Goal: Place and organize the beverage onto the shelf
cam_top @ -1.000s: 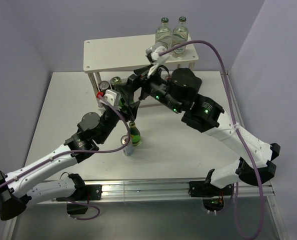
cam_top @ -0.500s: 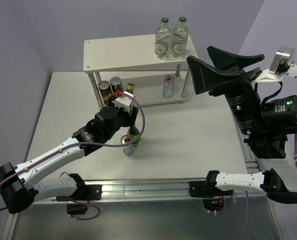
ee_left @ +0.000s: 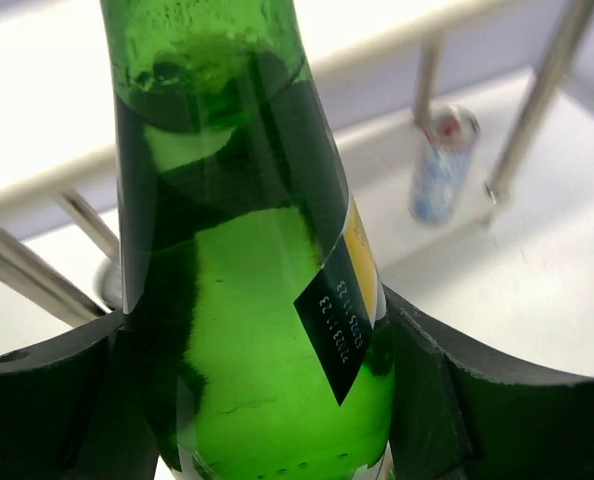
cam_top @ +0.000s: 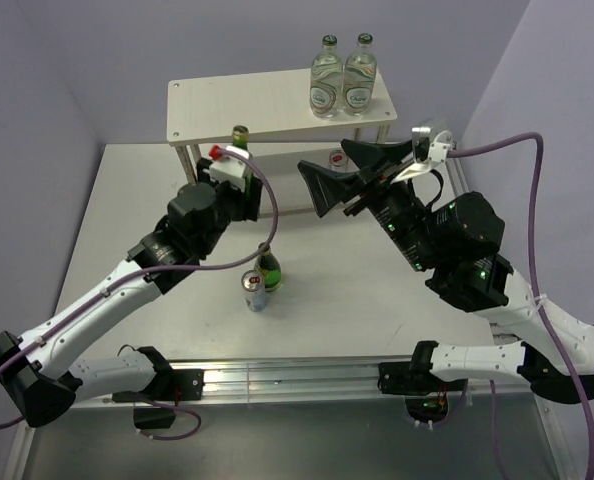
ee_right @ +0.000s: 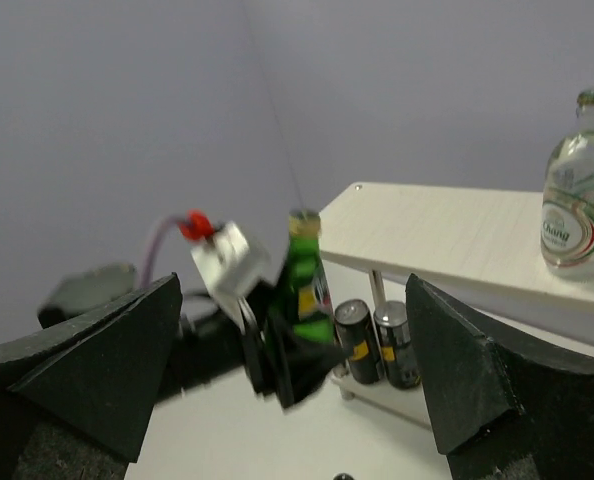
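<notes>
My left gripper (cam_top: 245, 188) is shut on a green glass bottle (cam_top: 240, 140) and holds it upright in the air at the front left of the shelf (cam_top: 227, 110). In the left wrist view this bottle (ee_left: 257, 300) fills the frame between both fingers. Two clear bottles (cam_top: 342, 75) stand on the top board at the right. A silver can (cam_top: 337, 157) stands on the lower board. Another green bottle (cam_top: 268, 270) and a silver can (cam_top: 255, 290) stand on the table. My right gripper (cam_top: 355, 168) hangs open and empty in front of the shelf's right half.
Two dark cans (ee_right: 377, 342) stand on the lower board at the left, seen in the right wrist view behind the held bottle (ee_right: 305, 285). Walls close in the table behind and on both sides. Both arms reach over the table.
My left gripper has lifted the green bottle up and back toward the shelf's left front. The right arm pulled away from the lower board, swung right, then came back toward the middle.
</notes>
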`<state>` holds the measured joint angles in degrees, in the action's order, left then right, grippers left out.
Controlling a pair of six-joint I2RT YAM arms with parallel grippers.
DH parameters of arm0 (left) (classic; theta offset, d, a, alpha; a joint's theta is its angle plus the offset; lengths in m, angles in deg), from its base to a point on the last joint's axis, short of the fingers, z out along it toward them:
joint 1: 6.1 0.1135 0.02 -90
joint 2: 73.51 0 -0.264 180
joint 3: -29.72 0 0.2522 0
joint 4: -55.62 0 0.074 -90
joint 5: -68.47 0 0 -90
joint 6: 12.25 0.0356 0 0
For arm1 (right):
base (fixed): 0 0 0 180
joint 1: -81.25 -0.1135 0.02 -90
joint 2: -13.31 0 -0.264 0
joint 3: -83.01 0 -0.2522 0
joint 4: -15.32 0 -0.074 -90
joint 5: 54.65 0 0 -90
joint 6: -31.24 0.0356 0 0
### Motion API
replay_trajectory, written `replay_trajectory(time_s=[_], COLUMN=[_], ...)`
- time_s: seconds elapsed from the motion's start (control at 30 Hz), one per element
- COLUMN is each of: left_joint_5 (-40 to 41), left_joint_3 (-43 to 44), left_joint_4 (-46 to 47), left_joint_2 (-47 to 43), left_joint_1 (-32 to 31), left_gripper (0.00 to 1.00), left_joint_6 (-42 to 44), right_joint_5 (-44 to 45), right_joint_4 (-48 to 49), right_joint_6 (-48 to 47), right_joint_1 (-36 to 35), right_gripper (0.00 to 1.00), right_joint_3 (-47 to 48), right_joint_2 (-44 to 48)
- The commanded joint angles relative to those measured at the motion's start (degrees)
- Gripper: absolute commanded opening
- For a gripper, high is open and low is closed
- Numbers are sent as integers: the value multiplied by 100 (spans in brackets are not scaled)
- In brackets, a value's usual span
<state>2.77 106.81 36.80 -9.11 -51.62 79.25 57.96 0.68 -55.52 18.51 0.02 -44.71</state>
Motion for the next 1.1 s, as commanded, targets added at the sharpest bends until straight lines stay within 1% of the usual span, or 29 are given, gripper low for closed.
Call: replay_trajectory(time_s=[0.0,0.1,0.13,0.17,0.2,0.33,0.47,0.7,0.87,1.07], left_joint_5=[32,-29,-30,-143,-153,-48,22,102,102,269], left_joint_3=[1039,1548,1673,1917,2007,2209,2762,3062,3422,3309], left_joint_4=[884,893,884,875,919,1576,1727,2298,2448,2817], left_joint_2=[-33,308,310,484,555,932,1399,1979,2384,2604], left_joint_1=[419,815,938,1148,1229,1405,1572,1792,1958,2169], left_gripper=[0,0,0,0,0,0,0,0,0,0], left_joint_6=[53,-9,-26,-44,-36,297,448,544,667,571], right_joint_5=[24,112,121,138,156,191,244,305,358,525], right_joint_4=[352,431,440,440,440,440,449,414,457,546], right_joint_6=[229,325,352,370,405,519,633,765,792,678], right_joint_1=[-10,-1,-10,-10,-1,-10,-10,-10,-10,-1], right_gripper=[100,100,100,100,100,100,100,100,100,100], right_joint_3=[-273,-685,-687,-808,-870,-1274,-1582,-1996,-2347,-2655], right_joint_2=[387,554,607,668,704,853,976,1100,1214,1310])
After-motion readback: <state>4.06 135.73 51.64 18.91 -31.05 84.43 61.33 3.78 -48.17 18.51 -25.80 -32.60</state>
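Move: The left hand already holds a green bottle in front of the shelf; the free left end of the top board, where the bottle is taken, lies about 19 cm ahead, 8 cm to the left and roughly level with the hand. The two black cans stand under that end on the lower board, some 15 cm ahead, 7 cm left and 16 cm down; the nearer clear Chang bottle is about 20 cm ahead and 19 cm right. From the right hand, the free spot is around 30 cm ahead, 29 cm left and 18 cm lower. Keeping its grip on the green bottle, the left hand first rises about 10 cm while going forward and left, then runs on almost level, mostly forward, in over the left end of the top board, some 18 cm forward in all, its wrist turning about 20 degrees counter-clockwise and tipping up a little. Meanwhile the empty right hand, fingers still wide open, sinks about 13 cm nearly straight down in front of the shelf's right part, touching nothing. ##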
